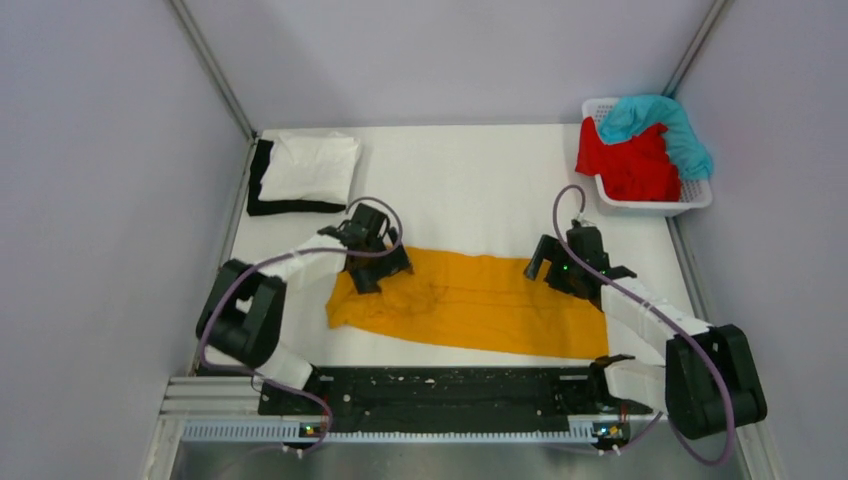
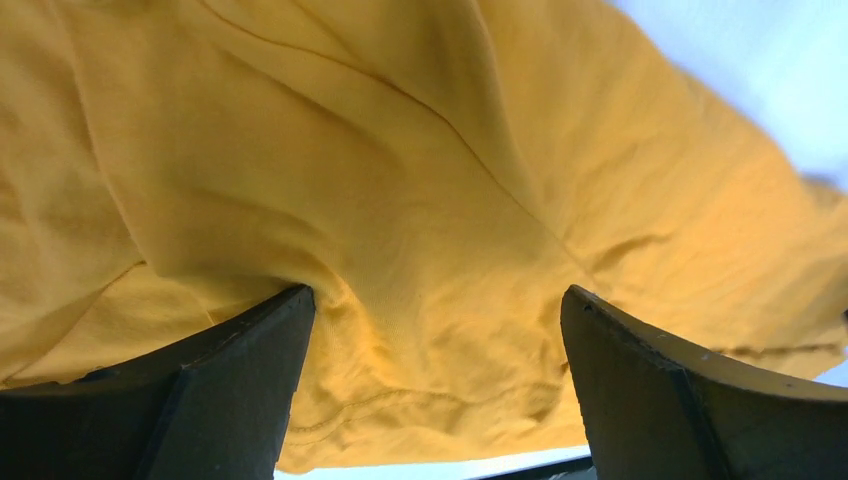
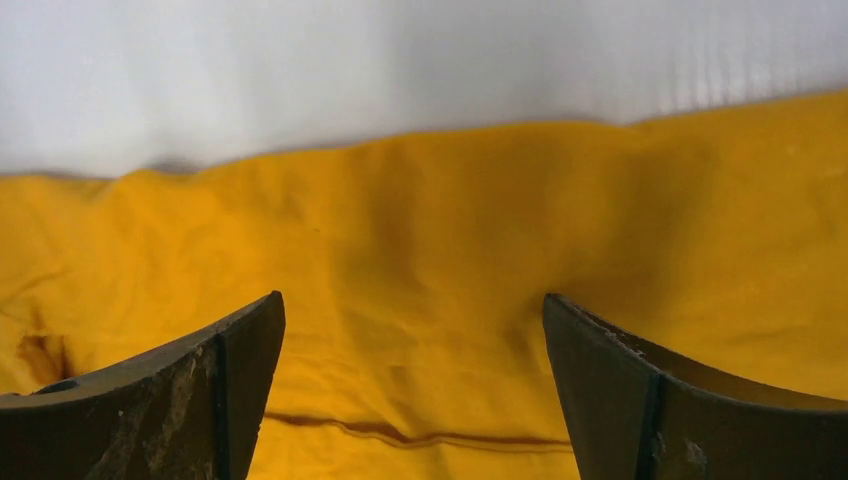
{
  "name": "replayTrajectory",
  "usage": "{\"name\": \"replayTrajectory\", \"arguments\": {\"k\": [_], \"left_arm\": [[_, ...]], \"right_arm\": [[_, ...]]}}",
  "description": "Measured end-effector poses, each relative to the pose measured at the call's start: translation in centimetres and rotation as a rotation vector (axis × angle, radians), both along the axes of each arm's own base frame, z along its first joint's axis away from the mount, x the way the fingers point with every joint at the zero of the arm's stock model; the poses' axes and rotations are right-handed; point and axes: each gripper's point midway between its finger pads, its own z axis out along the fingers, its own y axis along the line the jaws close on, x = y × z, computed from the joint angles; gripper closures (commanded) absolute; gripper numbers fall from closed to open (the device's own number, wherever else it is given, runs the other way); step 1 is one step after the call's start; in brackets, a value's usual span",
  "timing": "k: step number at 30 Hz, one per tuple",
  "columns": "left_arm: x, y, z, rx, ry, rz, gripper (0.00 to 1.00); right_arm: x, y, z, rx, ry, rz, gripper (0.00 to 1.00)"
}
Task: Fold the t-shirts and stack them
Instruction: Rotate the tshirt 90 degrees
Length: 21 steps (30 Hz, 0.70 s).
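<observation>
A mustard-orange t-shirt (image 1: 470, 302) lies folded into a long band across the middle of the table. My left gripper (image 1: 372, 262) stands open over its left end, its fingers wide apart just above the wrinkled cloth (image 2: 420, 250). Over the band's upper right edge my right gripper (image 1: 556, 262) is open too, with flat orange cloth (image 3: 420, 260) between its fingers and nothing gripped. At the back left a folded white t-shirt (image 1: 310, 166) rests on a folded black t-shirt (image 1: 262, 190). A red t-shirt (image 1: 632, 165) and a teal t-shirt (image 1: 668, 125) are heaped in the basket.
The white slotted basket (image 1: 655, 206) stands at the back right corner of the table. Grey walls close in the left, back and right sides. A black rail (image 1: 440, 392) with the arm bases runs along the near edge.
</observation>
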Motion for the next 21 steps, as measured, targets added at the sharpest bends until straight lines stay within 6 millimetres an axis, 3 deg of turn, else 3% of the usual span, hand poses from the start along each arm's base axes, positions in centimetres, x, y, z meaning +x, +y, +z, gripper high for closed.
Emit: {"name": "replayTrajectory", "arguments": {"k": [4, 7, 13, 15, 19, 21], "left_arm": [[6.1, -1.7, 0.1, -0.007, -0.003, 0.027, 0.01], [12.1, -3.2, 0.5, -0.029, -0.027, 0.041, 0.01], [28.6, -9.8, 2.5, -0.222, -0.217, 0.013, 0.01], [32.5, -12.1, 3.1, -0.316, -0.287, 0.003, 0.01], [37.3, -16.2, 4.0, -0.563, -0.408, 0.024, 0.01], [38.3, -17.0, 4.3, -0.64, -0.441, 0.044, 0.01]], "right_arm": [[-0.1, 1.1, -0.3, 0.0, -0.001, 0.046, 0.01], [-1.0, 2.5, -0.3, 0.011, -0.015, 0.096, 0.01], [-7.1, 9.5, 0.1, 0.135, 0.007, 0.366, 0.01], [-10.0, 12.0, 0.2, 0.186, 0.048, 0.485, 0.01], [-15.5, 14.8, 0.6, 0.248, 0.132, 0.703, 0.01], [-16.7, 15.3, 1.1, 0.271, 0.143, 0.756, 0.01]]}}
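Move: The orange t-shirt lies lengthwise across the table under both hands. Its middle is about 19 cm right of the left hand and 9 cm back, and about 18 cm left of the right hand and 9 cm back, just below fingertip height. The folded white shirt is some 30 cm ahead and 17 cm left of the left hand. The laundry basket sits about 33 cm ahead and 24 cm right of the right hand. The orange t-shirt is swung round clockwise by both open grippers, their fingertips on the cloth. The left sweeps its end nearly 40 cm forward and some 17 cm right, past the folded white shirt, rising slightly and tipping its fingers forward and right. The right hand drags the other end left and back, about 15 cm each way, staying low and turning counter-clockwise. ##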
